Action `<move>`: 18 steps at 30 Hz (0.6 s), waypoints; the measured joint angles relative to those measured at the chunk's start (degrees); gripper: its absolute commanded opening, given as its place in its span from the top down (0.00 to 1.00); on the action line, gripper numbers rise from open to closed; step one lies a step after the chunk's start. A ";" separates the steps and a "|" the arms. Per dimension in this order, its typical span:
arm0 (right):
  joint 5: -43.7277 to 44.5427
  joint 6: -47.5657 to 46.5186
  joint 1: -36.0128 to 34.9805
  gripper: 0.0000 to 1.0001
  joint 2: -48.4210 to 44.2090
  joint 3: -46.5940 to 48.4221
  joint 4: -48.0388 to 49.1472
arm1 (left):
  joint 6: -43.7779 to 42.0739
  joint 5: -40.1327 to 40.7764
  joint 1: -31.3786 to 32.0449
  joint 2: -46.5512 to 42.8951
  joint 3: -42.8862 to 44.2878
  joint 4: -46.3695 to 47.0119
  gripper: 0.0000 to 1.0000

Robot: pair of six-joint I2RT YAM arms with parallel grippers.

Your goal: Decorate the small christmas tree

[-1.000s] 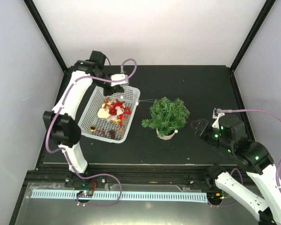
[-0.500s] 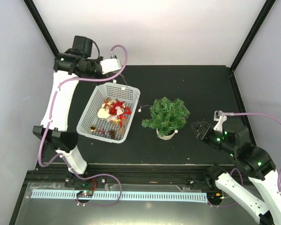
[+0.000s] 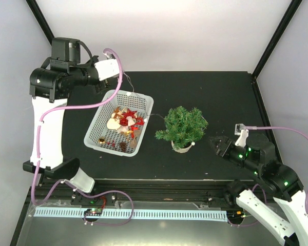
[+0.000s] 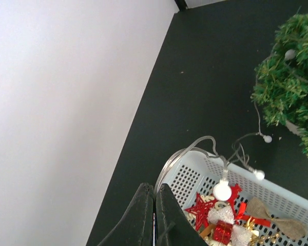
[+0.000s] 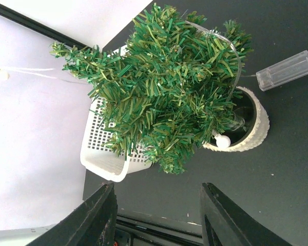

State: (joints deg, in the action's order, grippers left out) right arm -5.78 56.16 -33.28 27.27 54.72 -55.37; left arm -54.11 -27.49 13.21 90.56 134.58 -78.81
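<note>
The small christmas tree (image 3: 185,124) stands in its whitish pot (image 3: 182,148) at mid-table; it also shows in the right wrist view (image 5: 164,87). A string of lights (image 4: 222,191) with white bulbs runs from the tree over the white mesh basket (image 3: 98,129) of ornaments. My left gripper (image 3: 101,86) is raised above the basket's far left corner. In the left wrist view it (image 4: 155,190) is shut on the string's wire. My right gripper (image 3: 215,142) is open and empty, to the right of the tree and facing it (image 5: 156,215).
The basket holds a red star (image 4: 201,209), a burlap bow (image 4: 277,221) and several small ornaments. A clear plastic battery box (image 5: 286,70) lies beside the pot. White walls stand at the back and left, with black frame posts at the corners.
My left arm has risen and swung back to the left, away from the basket, drawing the light string's wire up with it. My right arm has shifted slightly nearer.
</note>
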 measured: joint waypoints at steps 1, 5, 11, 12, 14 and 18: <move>-0.11 -0.31 0.00 0.54 0.02 0.00 0.00 | 0.42 -0.04 0.50 -0.39 0.00 0.09 0.98; -0.66 -1.20 0.00 0.54 0.15 0.00 0.11 | 1.90 0.04 2.60 -1.92 0.33 0.87 0.98; -1.20 -1.90 0.00 0.54 0.33 0.00 0.35 | 4.37 0.72 4.09 -5.18 2.62 3.98 0.98; -1.33 -1.92 0.00 0.54 0.31 -0.02 0.52 | 4.83 1.27 4.37 -5.84 3.39 4.83 0.98; -1.62 -1.97 0.00 0.54 0.28 -0.11 0.68 | 5.31 2.12 5.05 -6.91 4.83 6.51 0.99; -1.97 -2.05 0.00 0.54 -0.09 -0.66 0.90 | 5.57 3.74 6.54 -9.18 6.10 9.07 0.98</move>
State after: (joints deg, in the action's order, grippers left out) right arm -7.75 54.11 -33.28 27.18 54.06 -54.48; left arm -48.53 -23.75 19.75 81.38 140.68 -69.73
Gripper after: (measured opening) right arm 0.461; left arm 0.022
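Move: The closed left gripper is already holding the light string high up. The small christmas tree stands about 25 cm to its right, some 5 cm nearer the base and around 33 cm below. The basket of ornaments is almost under it, roughly 6 cm farther out, 4 cm left and 42 cm down. From the right hand the tree is about 14 cm ahead, 10 cm left and 15 cm lower. Keep the left fingers shut on the light string and lift it some 11 cm, drawing back about 7 cm towards the base as you go, up and away from the basket and tree. Start mostly backward, then let the climb take over, and tip the fingertips up by about 20 degrees. ##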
